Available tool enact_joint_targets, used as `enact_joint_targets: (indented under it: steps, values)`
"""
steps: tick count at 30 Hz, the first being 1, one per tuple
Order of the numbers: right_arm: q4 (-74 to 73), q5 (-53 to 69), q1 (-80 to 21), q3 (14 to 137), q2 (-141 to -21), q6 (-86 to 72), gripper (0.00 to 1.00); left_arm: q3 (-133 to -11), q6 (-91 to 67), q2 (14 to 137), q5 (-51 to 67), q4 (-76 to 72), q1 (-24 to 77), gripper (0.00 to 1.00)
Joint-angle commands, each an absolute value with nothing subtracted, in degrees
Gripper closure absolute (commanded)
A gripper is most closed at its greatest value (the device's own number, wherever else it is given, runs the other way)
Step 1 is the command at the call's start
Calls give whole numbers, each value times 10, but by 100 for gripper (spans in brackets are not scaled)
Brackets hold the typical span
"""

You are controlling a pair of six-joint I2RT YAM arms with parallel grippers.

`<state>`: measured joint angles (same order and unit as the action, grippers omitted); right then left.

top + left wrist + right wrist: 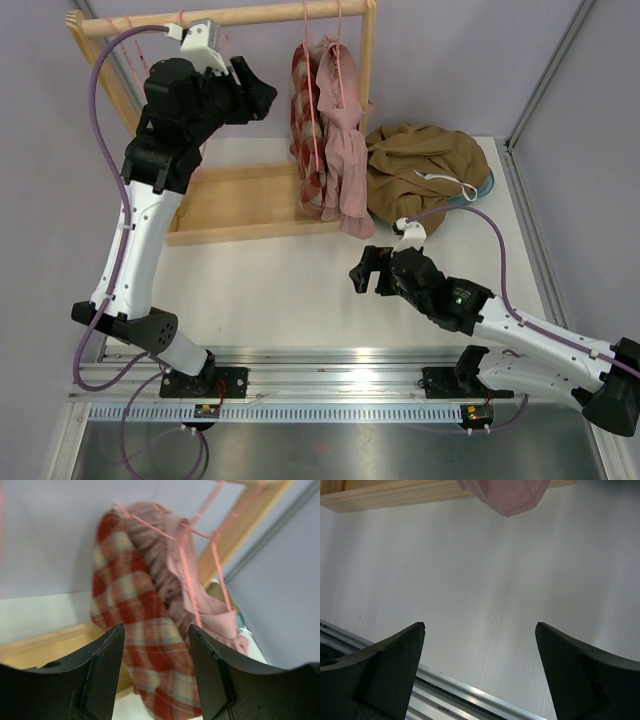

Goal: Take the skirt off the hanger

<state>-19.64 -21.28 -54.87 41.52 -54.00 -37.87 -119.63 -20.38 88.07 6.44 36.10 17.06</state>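
Two garments hang side by side from pink hangers (338,40) on a wooden rail (260,15): a red plaid one (308,130) (135,605) and a dusty pink ruffled one (345,150) (165,565). Which of them is the skirt I cannot tell. My left gripper (262,100) (156,627) is raised just left of the plaid cloth, pointing at it, open, with nothing between its fingers. My right gripper (362,272) (480,625) hovers low over the white table in front of the rack, wide open and empty. The pink hem (505,495) hangs just beyond it.
The rack's wooden base (240,200) (385,495) lies under the garments, with posts at both ends of the rail. A crumpled brown garment (425,170) lies on the table right of the rack. An aluminium rail (330,365) runs along the near edge.
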Motion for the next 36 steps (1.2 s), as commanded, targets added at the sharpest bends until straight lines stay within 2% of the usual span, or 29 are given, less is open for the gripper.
enact_joint_targets:
  steps: [1,17,21,22,23,28,31,36]
  values:
    - [-200,-242,-555,415,-524,-384,0,-1199,-197,898,82,322,203,43]
    - [-245,-258,-556,404,-479,-391,0,-1226,-209,991,46,290,278,44]
    - [-253,-258,-556,401,-470,-392,1,-1245,-214,1013,2,308,283,76]
    - [-255,-259,-557,400,-469,-392,1,-1248,-216,1015,-20,312,285,92]
    - [-259,-260,-556,400,-467,-392,1,-1249,-217,1016,-31,316,286,100]
    - [-265,-260,-557,403,-461,-385,1,-1260,-194,998,-81,327,300,100]
    - [-257,-261,-556,424,-472,-359,1,-1314,-153,987,-120,351,324,100]
    - [-205,-219,-557,534,-544,-284,1,-1369,-118,952,-184,388,341,100]
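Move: The red plaid skirt's pink hanger is next: the near wire to pinch lies about 10 cm to the left gripper's right, 4 cm ahead and 8 cm lower. The skirt's middle hangs some 4 cm beyond that wire and 4 cm below it; the pink dress is about 8 cm to the right of the skirt. From the right gripper, the wire is roughly 24 cm ahead, 14 cm left and 25 cm up. Bring the half-open left gripper about 10 cm right, sinking 8 cm and easing forward, onto the near wire of the plaid skirt's hanger. Shut the fingers on the wire, then raise it about 4 cm while drawing back. Let the right gripper, wide open and empty, drift 3 cm right, then start up and back leftward. ##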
